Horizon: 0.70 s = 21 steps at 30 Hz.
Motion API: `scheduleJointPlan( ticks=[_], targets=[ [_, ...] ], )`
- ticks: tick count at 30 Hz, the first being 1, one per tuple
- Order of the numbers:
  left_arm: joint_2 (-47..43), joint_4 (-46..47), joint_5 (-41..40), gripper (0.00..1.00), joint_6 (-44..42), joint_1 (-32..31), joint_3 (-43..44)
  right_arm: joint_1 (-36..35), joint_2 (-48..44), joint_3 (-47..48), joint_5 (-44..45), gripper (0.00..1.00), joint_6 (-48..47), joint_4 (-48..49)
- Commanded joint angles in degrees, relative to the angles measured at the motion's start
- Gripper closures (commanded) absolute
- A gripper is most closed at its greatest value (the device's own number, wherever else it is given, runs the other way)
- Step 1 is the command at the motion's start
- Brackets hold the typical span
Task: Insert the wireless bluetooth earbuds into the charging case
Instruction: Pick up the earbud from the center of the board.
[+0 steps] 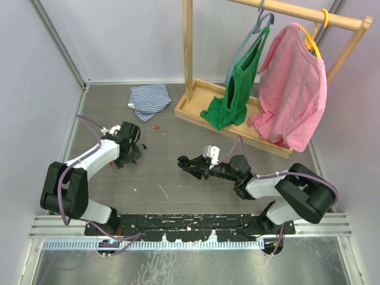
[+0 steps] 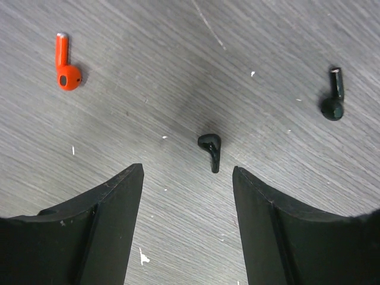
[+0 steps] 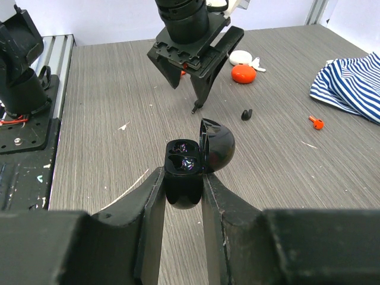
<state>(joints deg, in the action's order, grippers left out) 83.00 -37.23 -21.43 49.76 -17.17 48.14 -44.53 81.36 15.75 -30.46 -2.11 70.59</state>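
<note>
In the left wrist view a black earbud [image 2: 210,149] lies on the grey table just ahead of my left gripper [image 2: 187,172], which is open with nothing between its fingers. A second black earbud [image 2: 334,98] lies to the right and an orange earbud [image 2: 66,65] to the far left. My right gripper [image 3: 184,173] is shut on the black charging case [image 3: 185,155], held above the table with its lid [image 3: 217,142] flipped open and both sockets empty. From above, the left gripper [image 1: 136,151] points down at the table left of the case [image 1: 184,160].
An orange case [image 3: 243,73] and a white case [image 3: 241,57] sit behind the left gripper. A striped cloth [image 1: 149,100] lies at the back. A wooden rack [image 1: 196,107] holds a green garment [image 1: 234,95] and a pink garment [image 1: 294,83] at the back right.
</note>
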Motion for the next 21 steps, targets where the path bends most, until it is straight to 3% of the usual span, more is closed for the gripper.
scheduleJointPlan(
  ticks=[1, 9, 21],
  targets=[
    [-2.1, 4.2, 4.7, 0.39, -3.9, 2.5, 0.5, -0.2, -1.3, 1.8, 0.6, 0.99, -0.7, 2.5],
    [0.7, 5.9, 10.8, 0.49, -7.4, 6.7, 2.0, -0.3, -1.2, 1.9, 0.7, 0.99, -0.9, 2.2],
    [6.5, 5.4, 13.2, 0.6, -9.9, 9.0, 4.6, -0.2, -1.1, 2.0, 0.6, 0.99, -0.9, 1.9]
  ],
)
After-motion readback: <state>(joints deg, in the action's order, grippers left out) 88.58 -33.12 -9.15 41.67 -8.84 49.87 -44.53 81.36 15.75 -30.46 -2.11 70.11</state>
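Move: Just beneath the left hand's open fingers lies the black earbud it goes for, about 2 cm ahead, 1 cm to the right and 3 cm below. The other black earbud lies about 6 cm farther out than that one and 3 cm to its right; an orange earbud lies roughly 10 cm to its left, level with it. From the right hand, the targeted earbud lies some 20 cm left, 5 cm ahead and 14 cm below. Easing forward about 1.5 cm over the board, the left hand then sinks nearly 2 cm, bringing its fingertips down around the near black earbud. Its fingers swing some 10 degrees towards the robot's right, closer to upright, while the gap narrows by about a third without shutting. Contact with the earbud can't be made out. ##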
